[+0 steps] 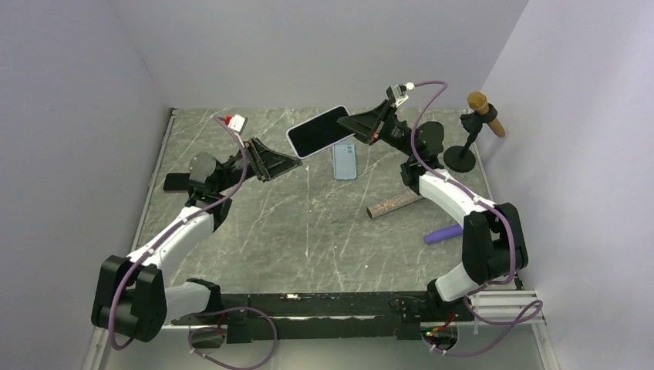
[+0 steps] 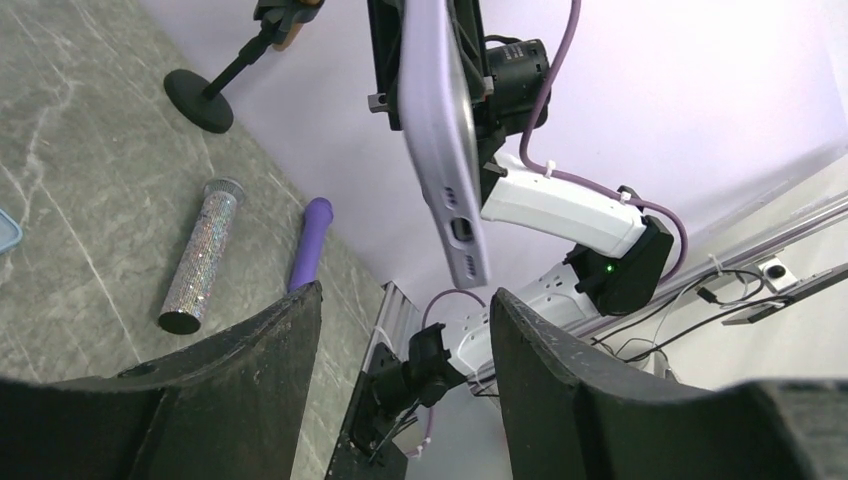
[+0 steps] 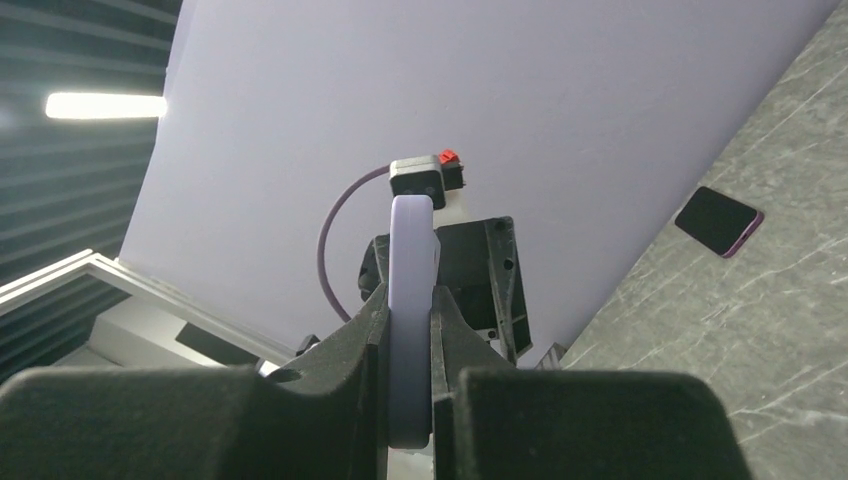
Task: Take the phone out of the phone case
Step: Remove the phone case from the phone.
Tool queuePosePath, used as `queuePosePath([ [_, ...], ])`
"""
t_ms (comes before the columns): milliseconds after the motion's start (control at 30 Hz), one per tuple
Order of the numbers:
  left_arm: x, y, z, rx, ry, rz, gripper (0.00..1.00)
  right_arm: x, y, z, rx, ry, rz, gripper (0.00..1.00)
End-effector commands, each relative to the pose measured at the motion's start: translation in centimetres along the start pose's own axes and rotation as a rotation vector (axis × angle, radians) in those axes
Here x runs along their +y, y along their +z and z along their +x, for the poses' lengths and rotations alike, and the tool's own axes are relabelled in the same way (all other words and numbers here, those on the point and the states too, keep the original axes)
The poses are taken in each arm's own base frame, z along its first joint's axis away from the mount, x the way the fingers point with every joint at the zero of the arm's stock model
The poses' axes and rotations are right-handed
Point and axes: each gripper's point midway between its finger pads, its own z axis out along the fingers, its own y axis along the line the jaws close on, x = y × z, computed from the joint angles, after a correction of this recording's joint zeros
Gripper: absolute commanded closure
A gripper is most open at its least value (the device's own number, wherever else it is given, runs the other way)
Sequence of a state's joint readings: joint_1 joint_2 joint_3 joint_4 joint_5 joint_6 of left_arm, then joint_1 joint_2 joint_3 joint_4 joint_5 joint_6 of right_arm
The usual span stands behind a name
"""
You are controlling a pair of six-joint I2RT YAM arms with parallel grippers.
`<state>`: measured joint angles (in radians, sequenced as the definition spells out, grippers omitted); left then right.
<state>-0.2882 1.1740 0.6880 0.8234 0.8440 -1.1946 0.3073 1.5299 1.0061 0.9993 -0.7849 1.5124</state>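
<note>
A phone (image 1: 318,131) with a black screen sits in a lavender case and hangs tilted in the air over the back of the table. My right gripper (image 1: 348,124) is shut on its right end. In the right wrist view the case's lavender edge (image 3: 410,260) is pinched between the two fingers of the right gripper (image 3: 408,295). My left gripper (image 1: 295,163) stands open just below and left of the phone's free end, touching nothing. In the left wrist view the phone's edge (image 2: 440,130), with its port cutout, hangs above the empty gap of the left gripper (image 2: 405,292).
A light blue phone case (image 1: 345,161) lies flat under the held phone. A glittery cylinder (image 1: 395,204) and a purple cylinder (image 1: 443,233) lie at the right. A microphone on a stand (image 1: 480,116) is at the back right. A dark phone (image 1: 176,182) lies at the left edge.
</note>
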Motion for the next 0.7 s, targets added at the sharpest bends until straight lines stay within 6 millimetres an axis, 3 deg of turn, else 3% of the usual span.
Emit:
queuePosePath([
  [0,-2.0,0.8,-1.2,-0.029,0.045,0.070,0.33,3.3,0.3,-0.4,-0.040,-0.072,-0.100,1.00],
  [67,-2.2,1.1,-1.3,-0.027,0.051,0.069,0.35,3.3,0.4,-0.2,-0.037,-0.076,-0.099,1.00],
  [233,-2.2,1.2,-1.1,-0.020,0.048,0.078,0.50,3.3,0.4,0.0,-0.034,-0.063,-0.114,1.00],
  [667,-2.1,1.5,-0.8,-0.005,0.027,0.100,0.64,3.8,0.7,0.8,-0.013,-0.068,-0.121,1.00],
])
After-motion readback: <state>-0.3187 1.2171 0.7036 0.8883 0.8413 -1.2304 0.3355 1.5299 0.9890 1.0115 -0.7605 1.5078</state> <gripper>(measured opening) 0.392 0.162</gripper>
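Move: Held screen-up in the right fingers, the cased phone has its middle about 6 cm right, 6 cm ahead and 4 cm above the left hand; its near-left corner is just off the left fingertips. From the right hand, that middle is some 6 cm left, 3 cm back and level. On the table, 30-odd cm below the left hand, a blue-backed phone lies about 20 cm ahead and 14 cm right. Rightward by only about 1 cm, after a tiny dip and rise, the left hand eases its fingertips around the near-left corner of the cased phone, by the charging port. Its fingers close from well open to under half open, one on each side of that corner. The right hand keeps its pinch and brings the phone barely 1 cm left, towards them. ##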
